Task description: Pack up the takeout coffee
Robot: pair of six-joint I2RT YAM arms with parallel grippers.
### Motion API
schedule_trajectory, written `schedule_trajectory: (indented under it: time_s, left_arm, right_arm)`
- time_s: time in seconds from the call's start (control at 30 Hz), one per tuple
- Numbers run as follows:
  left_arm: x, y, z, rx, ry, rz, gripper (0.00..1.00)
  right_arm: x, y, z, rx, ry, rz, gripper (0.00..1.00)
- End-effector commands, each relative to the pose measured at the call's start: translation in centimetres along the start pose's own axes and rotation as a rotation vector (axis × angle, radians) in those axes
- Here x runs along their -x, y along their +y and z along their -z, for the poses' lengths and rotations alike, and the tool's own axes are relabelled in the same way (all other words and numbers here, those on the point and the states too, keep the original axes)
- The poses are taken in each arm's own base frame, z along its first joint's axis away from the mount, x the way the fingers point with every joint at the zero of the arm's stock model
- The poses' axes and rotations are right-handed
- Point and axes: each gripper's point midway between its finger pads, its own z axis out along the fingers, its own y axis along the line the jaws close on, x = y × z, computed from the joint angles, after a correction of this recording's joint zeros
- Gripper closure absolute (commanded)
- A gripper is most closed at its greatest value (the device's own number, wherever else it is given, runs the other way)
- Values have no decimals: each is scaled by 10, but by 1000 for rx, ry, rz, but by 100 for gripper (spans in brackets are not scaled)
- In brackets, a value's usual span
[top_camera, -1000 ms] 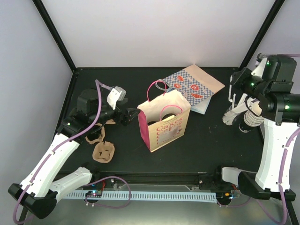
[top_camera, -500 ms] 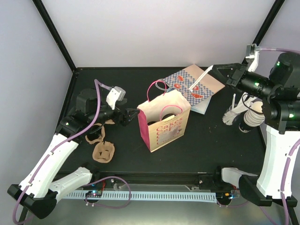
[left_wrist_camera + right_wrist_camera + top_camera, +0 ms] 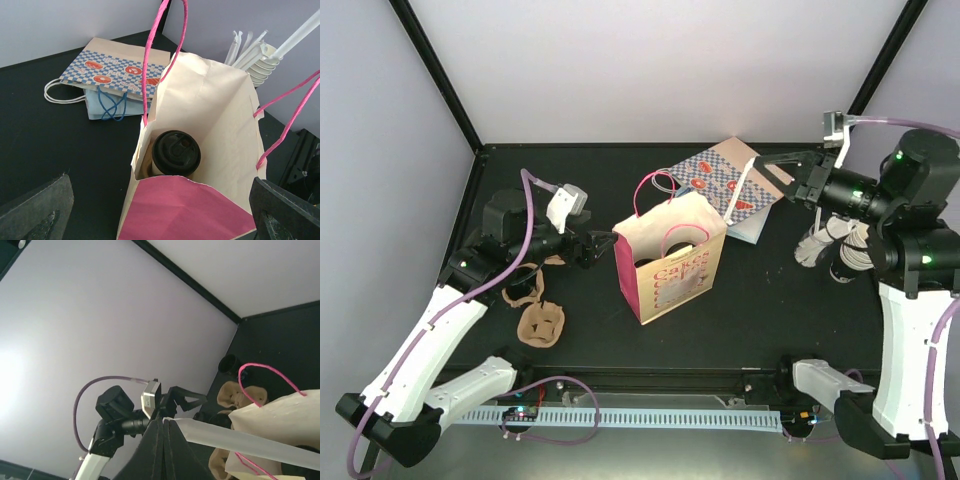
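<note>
The takeout coffee [image 3: 176,152], a white cup under a black lid, stands upright inside the open pink bag [image 3: 670,262]. In the top view the cup's lid shows through the bag's open top. My left gripper [image 3: 603,247] stays open just left of the bag, its fingers [image 3: 37,210] on either side of the pink front wall [image 3: 190,210]. My right gripper [image 3: 762,162] is shut on a white wrapped straw [image 3: 740,190] above the flat bags, to the right of the pink bag. In the right wrist view the straw [image 3: 240,440] juts from the closed jaws [image 3: 165,422] toward the bag's rim [image 3: 280,415].
Flat paper bags with a donut print [image 3: 735,180] lie behind the pink bag. A white holder with more wrapped straws [image 3: 257,62] stands at the right [image 3: 815,245]. Tan cup carriers [image 3: 540,322] and a small black cup [image 3: 230,362] sit beside the left arm.
The right arm has swung from the straw holder at the right edge leftward toward the pink bag, carrying the straw. The left arm and the bag have stayed put.
</note>
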Motion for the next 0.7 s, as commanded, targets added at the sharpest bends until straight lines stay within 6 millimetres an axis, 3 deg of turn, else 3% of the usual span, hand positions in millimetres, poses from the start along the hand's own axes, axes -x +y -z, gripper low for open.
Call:
schedule_trajectory:
  time_s: [0.0, 0.2, 0.33, 0.67]
  left_arm:
    - [15, -6, 6, -6, -34, -1, 1]
    - [12, -7, 7, -14, -31, 12, 1]
    - [11, -7, 8, -13, -28, 15, 1]
    - [7, -6, 10, -2, -21, 10, 1]
  right_arm:
    - [-4, 6, -11, 61, 24, -1, 99]
    - [-14, 15, -34, 118, 89, -4, 99]
    - [-19, 9, -49, 111, 120, -11, 99]
    - [-34, -49, -73, -45, 147, -43, 98]
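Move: The paper bag that the right hand is bringing its straw to stands with its middle about 13 cm left of that hand, 4 cm ahead and some 40 cm below, its open mouth upward. The checkered bag lies flat about 28 cm ahead of the right hand, straight out, 52 cm down; the straw holder is roughly 20 cm right, 14 cm ahead, 45 cm down. From the waiting left hand, the paper bag is about 13 cm right, 4 cm ahead and 20 cm below. The wrapped straw, still pinched in the right hand's shut fingers with its free end hanging down, is carried left about 5.5 cm towards the paper bag's mouth, the wrist swinging some 10 degrees counter-clockwise. As the leftward travel dies out, the hand sinks and eases forward, about 5 cm lower and 2.5 cm farther out in all. ##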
